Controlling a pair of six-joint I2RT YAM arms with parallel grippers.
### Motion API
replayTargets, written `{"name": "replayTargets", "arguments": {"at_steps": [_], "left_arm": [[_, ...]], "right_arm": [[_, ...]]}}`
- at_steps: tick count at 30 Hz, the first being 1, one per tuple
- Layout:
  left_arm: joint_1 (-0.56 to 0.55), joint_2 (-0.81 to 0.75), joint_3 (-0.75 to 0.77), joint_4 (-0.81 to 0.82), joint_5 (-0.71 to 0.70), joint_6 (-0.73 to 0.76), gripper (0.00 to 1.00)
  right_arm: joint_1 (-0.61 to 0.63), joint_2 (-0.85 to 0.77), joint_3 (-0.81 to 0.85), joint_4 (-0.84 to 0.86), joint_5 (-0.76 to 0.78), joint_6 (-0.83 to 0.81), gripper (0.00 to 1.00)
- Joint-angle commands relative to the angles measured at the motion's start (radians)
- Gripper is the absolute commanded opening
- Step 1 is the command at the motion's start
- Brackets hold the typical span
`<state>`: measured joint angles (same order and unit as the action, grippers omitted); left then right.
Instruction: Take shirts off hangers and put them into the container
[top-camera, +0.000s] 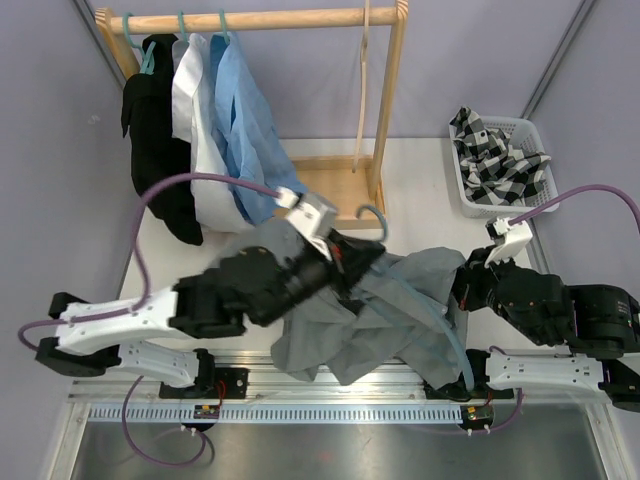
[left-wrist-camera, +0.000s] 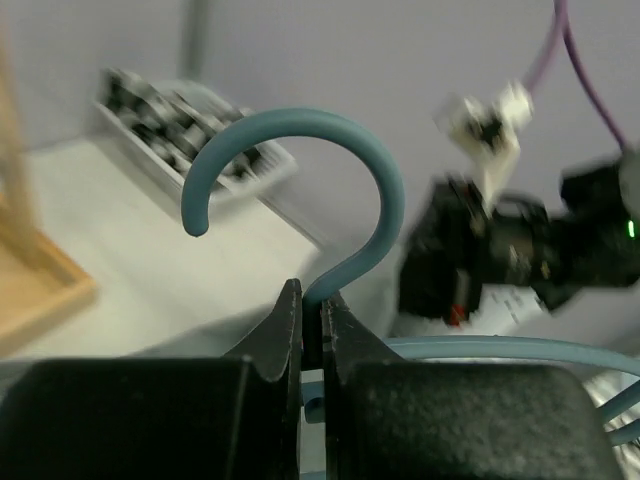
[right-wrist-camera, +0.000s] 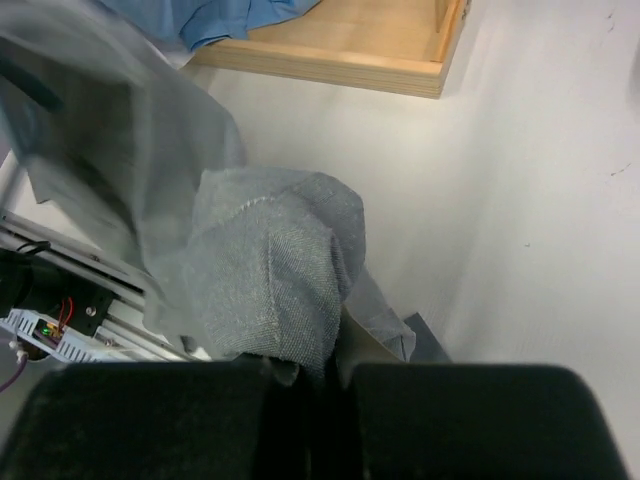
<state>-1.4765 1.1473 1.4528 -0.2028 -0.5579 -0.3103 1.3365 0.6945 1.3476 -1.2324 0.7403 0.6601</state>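
Note:
A grey shirt hangs bunched over the table's near edge, beside a teal hanger whose hook points up. My left gripper is shut on the hanger's neck, just below the hook, at my left gripper in the wrist view. My right gripper is shut on a fold of the grey shirt. The white basket at the far right holds the checked shirt. Black, white and light blue shirts hang on teal hangers from the rack.
The wooden rack stands at the back, its base tray just beyond my left gripper. A pale wood hanger hangs bare near the rack's right post. A metal rail runs along the near edge.

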Motion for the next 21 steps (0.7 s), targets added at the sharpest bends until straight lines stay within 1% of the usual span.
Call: {"name": "replayTargets", "arguments": {"at_steps": [1,2,3,8,12,15,16,17,18,19,20,21], "left_arm": [[-0.038,0.005,-0.034,0.19,0.138,-0.151,0.0],[-0.038,-0.013,-0.055,0.209,0.163,-0.168,0.0],[-0.038,-0.026,-0.116,0.277,0.171,-0.197,0.0],[-0.038,-0.142,-0.267,0.4,0.156,-0.228,0.0],[-0.044,-0.243,-0.328,0.425,0.17,-0.217,0.0],[-0.054,-0.277,-0.358,0.413,0.17,-0.204,0.0],[-0.057,-0.288,-0.359,0.398,0.162,-0.202,0.0],[-0.059,-0.293,-0.359,0.363,0.159,-0.193,0.0],[-0.059,-0.296,-0.355,0.335,0.153,-0.188,0.0],[-0.061,-0.302,-0.344,0.301,0.118,-0.184,0.0],[-0.061,-0.304,-0.342,0.234,0.098,-0.178,0.0],[-0.061,-0.308,-0.342,0.206,0.075,-0.173,0.0]], "right_arm": [[0.001,0.013,0.025,0.016,0.093,0.001,0.0],[0.001,0.014,0.027,0.017,0.094,0.001,0.0],[0.001,0.014,0.027,0.019,0.096,0.003,0.0],[0.001,0.04,-0.007,0.062,0.105,-0.016,0.0],[0.001,0.095,-0.042,0.132,0.108,-0.059,0.0],[0.0,0.175,-0.073,0.224,0.091,-0.097,0.01],[0.001,0.221,-0.079,0.27,0.085,-0.108,0.39],[0.0,0.241,-0.087,0.292,0.082,-0.109,0.61],[0.0,0.261,-0.087,0.307,0.087,-0.105,0.81],[0.0,0.29,-0.088,0.338,0.088,-0.108,0.99],[0.0,0.299,-0.079,0.349,0.09,-0.109,1.0],[0.0,0.309,-0.067,0.355,0.093,-0.111,0.99]]}}
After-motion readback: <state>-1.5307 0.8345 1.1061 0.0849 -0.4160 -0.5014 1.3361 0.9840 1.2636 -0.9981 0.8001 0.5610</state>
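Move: The left hand already grips the hanger by its neck, with the grey shirt's bulk roughly 27 cm straight below. The right hand still pinches a fold of that shirt, whose middle lies some 13 cm to its left, 2 cm nearer the base and 15 cm lower. From the right hand, the rack's wooden tray is about 30 cm ahead and 21 cm left, and the container 36 cm ahead and 22 cm right, both roughly 30 cm below. Back, right and down the left hand jerks the hanger over the shirt, then it reverses some 9 cm left and 8 cm up, fingers tipping slightly upward and keeping hold. The right hand barely shifts at first, then sweeps about 8 cm left, with some forward and down, over the shirt while its fingers spring wide and let the fold go. ##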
